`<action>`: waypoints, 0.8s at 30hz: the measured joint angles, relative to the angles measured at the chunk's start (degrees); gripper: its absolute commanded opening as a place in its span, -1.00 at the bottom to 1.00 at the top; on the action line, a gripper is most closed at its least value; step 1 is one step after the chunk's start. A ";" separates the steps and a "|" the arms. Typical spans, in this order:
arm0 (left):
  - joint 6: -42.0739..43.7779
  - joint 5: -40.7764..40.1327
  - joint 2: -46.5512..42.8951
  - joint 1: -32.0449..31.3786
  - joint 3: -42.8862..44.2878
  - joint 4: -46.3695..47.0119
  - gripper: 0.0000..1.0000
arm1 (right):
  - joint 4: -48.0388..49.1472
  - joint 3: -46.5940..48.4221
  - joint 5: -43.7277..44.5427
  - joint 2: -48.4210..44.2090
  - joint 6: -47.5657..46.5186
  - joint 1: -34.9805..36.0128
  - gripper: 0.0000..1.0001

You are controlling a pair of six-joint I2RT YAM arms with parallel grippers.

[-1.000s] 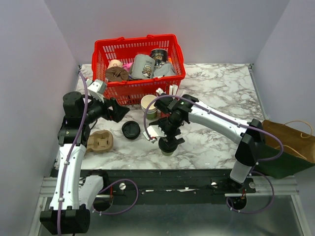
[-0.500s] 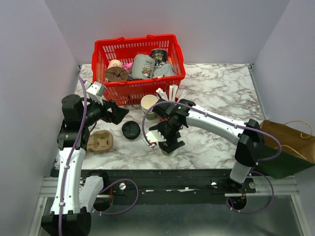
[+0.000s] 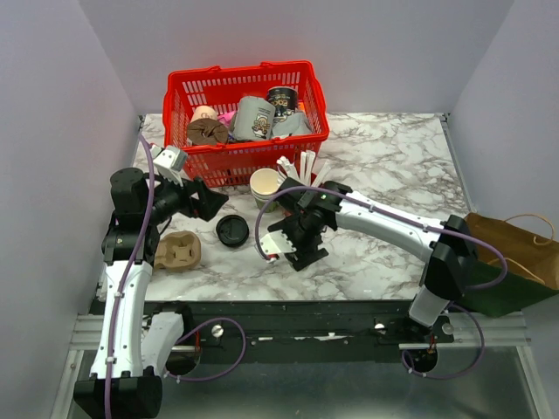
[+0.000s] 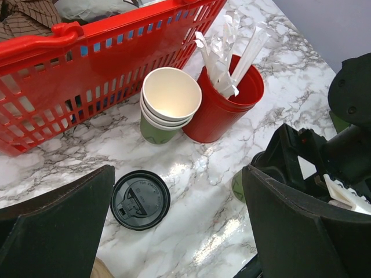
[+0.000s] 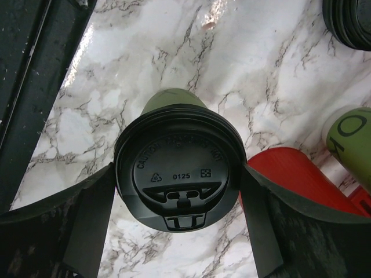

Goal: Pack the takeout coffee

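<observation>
The takeout coffee (image 5: pixel 178 168), an olive-green cup with a black lid, stands on the marble near the table's front edge. My right gripper (image 5: pixel 177 174) is over it from above, and both fingers press against the rim of the lid. In the top view the right gripper (image 3: pixel 301 249) hides the cup. The left wrist view shows only a green sliver of the takeout coffee (image 4: pixel 236 185) beside the right arm. My left gripper (image 3: pixel 212 199) hangs open over bare marble, with nothing between the jaws of the left gripper (image 4: pixel 178 174).
A loose black lid (image 3: pixel 232 230) lies flat near the left gripper. A stack of lidless green cups (image 3: pixel 264 186) and a red cup of white sticks (image 4: pixel 223 110) stand before the red basket (image 3: pixel 188 87). A cardboard carrier (image 3: pixel 177 252) lies left; a brown bag (image 3: pixel 515 249) sits right.
The right gripper has settled lower over the lidded cup and its jaws have drawn in onto the lid. The left arm has hardly moved.
</observation>
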 measured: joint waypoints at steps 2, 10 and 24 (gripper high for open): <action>-0.02 0.00 0.42 0.02 0.00 0.00 0.97 | 0.68 -1.11 1.18 -1.07 0.63 0.00 0.59; -0.33 0.59 2.21 0.04 0.76 0.02 0.97 | 1.70 -7.45 4.92 -7.19 2.40 -3.10 0.58; -2.12 1.90 5.07 0.04 2.67 2.89 0.97 | 1.53 -7.58 5.97 -8.07 7.30 -37.16 0.57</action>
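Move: The right gripper already holds the lidded coffee cup. The clear patch of table it is to reach lies about 20 cm right and 12 cm ahead, roughly 9 cm below. From that hand, the red straw holder stands some 10 cm straight ahead, the paper cup stack about 14 cm ahead and 10 cm left, and the green bag some 48 cm right, nearly level. From the left gripper, the patch is about 40 cm right, 5 cm ahead. Keep the right fingers shut on the cup's lid rim, pointing down, and carry the cup away from the straw holder: ease right for the first few centimetres, then sweep fast right and forward at almost constant height, about 20 cm right and 12 cm forward in all, turning the hand some 45 degrees clockwise on the way. ##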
